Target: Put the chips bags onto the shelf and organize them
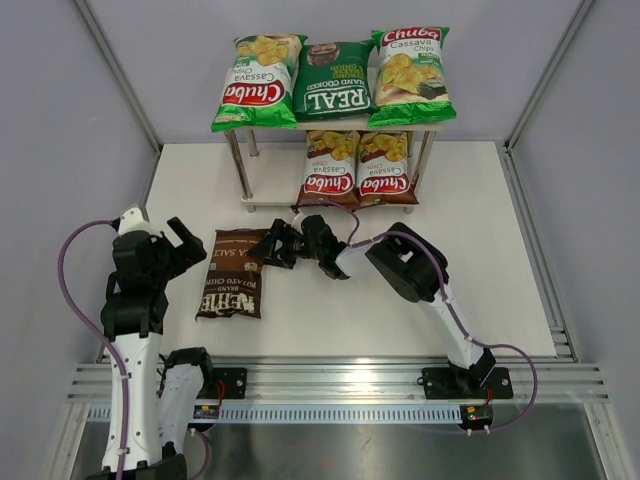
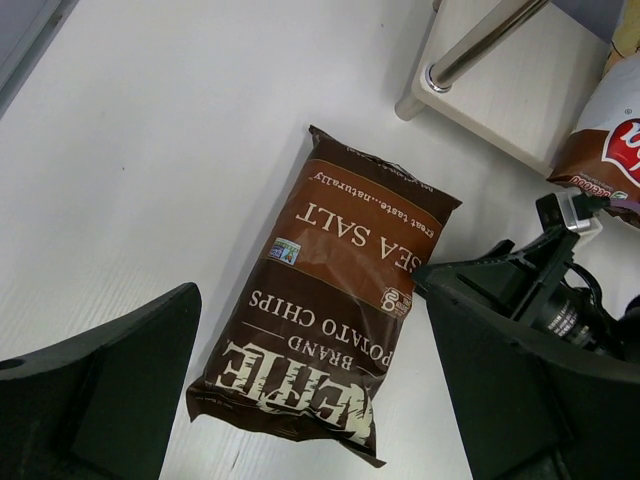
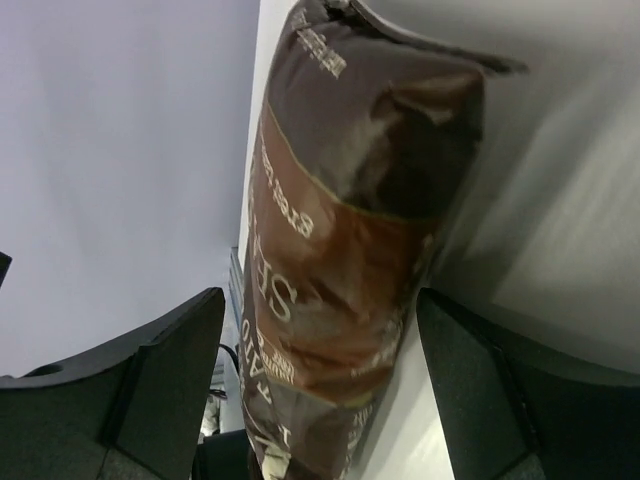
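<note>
The dark-brown Kettle bag [image 1: 232,275] lies flat on the table in front of the shelf [image 1: 275,182]. My right gripper [image 1: 276,248] is low at the bag's right edge, turned sideways. In the right wrist view the bag [image 3: 350,250] stands between its open fingers [image 3: 320,295] with a gap on each side. My left gripper [image 1: 184,246] hovers open at the bag's left side. From the left wrist view the bag [image 2: 330,300] lies below, between its fingers [image 2: 308,283]. Two light-green Chuba bags [image 1: 255,80] [image 1: 410,75] and the REAL bag [image 1: 332,80] lie on the top tier. Two brown Chuba bags [image 1: 330,165] [image 1: 383,165] sit on the lower tier.
The shelf's lower board [image 2: 500,110] and a metal leg [image 2: 480,45] are just beyond the Kettle bag. The right arm [image 2: 540,290] crowds the bag's right side. Grey walls enclose the table, and a metal rail [image 1: 330,385] runs along the near edge.
</note>
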Action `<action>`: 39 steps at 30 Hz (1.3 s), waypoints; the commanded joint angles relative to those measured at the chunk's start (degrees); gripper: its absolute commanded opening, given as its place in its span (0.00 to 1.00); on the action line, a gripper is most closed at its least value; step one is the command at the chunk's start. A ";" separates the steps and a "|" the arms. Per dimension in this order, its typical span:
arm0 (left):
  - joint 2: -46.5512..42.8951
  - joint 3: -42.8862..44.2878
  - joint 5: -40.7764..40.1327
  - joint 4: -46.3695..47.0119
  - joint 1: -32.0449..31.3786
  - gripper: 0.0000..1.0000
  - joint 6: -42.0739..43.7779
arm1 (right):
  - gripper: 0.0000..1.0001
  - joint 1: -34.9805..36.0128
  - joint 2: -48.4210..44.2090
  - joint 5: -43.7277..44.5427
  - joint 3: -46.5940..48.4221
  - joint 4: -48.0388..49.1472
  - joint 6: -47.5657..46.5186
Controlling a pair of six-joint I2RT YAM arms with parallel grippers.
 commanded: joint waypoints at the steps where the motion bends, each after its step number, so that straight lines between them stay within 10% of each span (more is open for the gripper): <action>1: -0.13 -0.15 0.86 2.41 0.14 0.99 -0.26 | 0.84 0.40 3.81 -3.47 5.35 -1.49 1.29; 5: -0.39 -0.24 0.86 2.50 0.14 0.99 -0.17 | 0.75 0.48 8.11 -5.84 8.26 -2.98 2.95; 13: -0.39 -0.24 2.44 2.58 -0.13 0.99 -0.09 | 0.22 1.01 5.84 -6.38 4.07 4.04 2.44; 24: -1.62 -0.42 3.23 3.02 -0.56 0.99 0.18 | 0.01 1.71 -9.19 -1.54 -11.50 12.48 0.06; 39: -0.75 0.02 14.64 5.74 -2.76 0.99 1.58 | 0.00 1.80 -32.91 2.58 -19.15 1.95 -11.71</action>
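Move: The Sea Salt chips bag lies flat beside the open right fingers, its middle about 7 cm to their left, 5 cm back and 2 cm below. From the same hand, the shelf's near left foot is some 11 cm ahead and 3 cm left; the nearer brown Cuba bag on the lower shelf is roughly 17 cm ahead and 16 cm right. From the left hand, the Sea Salt bag lies about 9 cm right, 3 cm ahead and 20 cm down. Right hand dips, pinches the bag's right edge, then lifts some 13 cm while drawing back and right. ##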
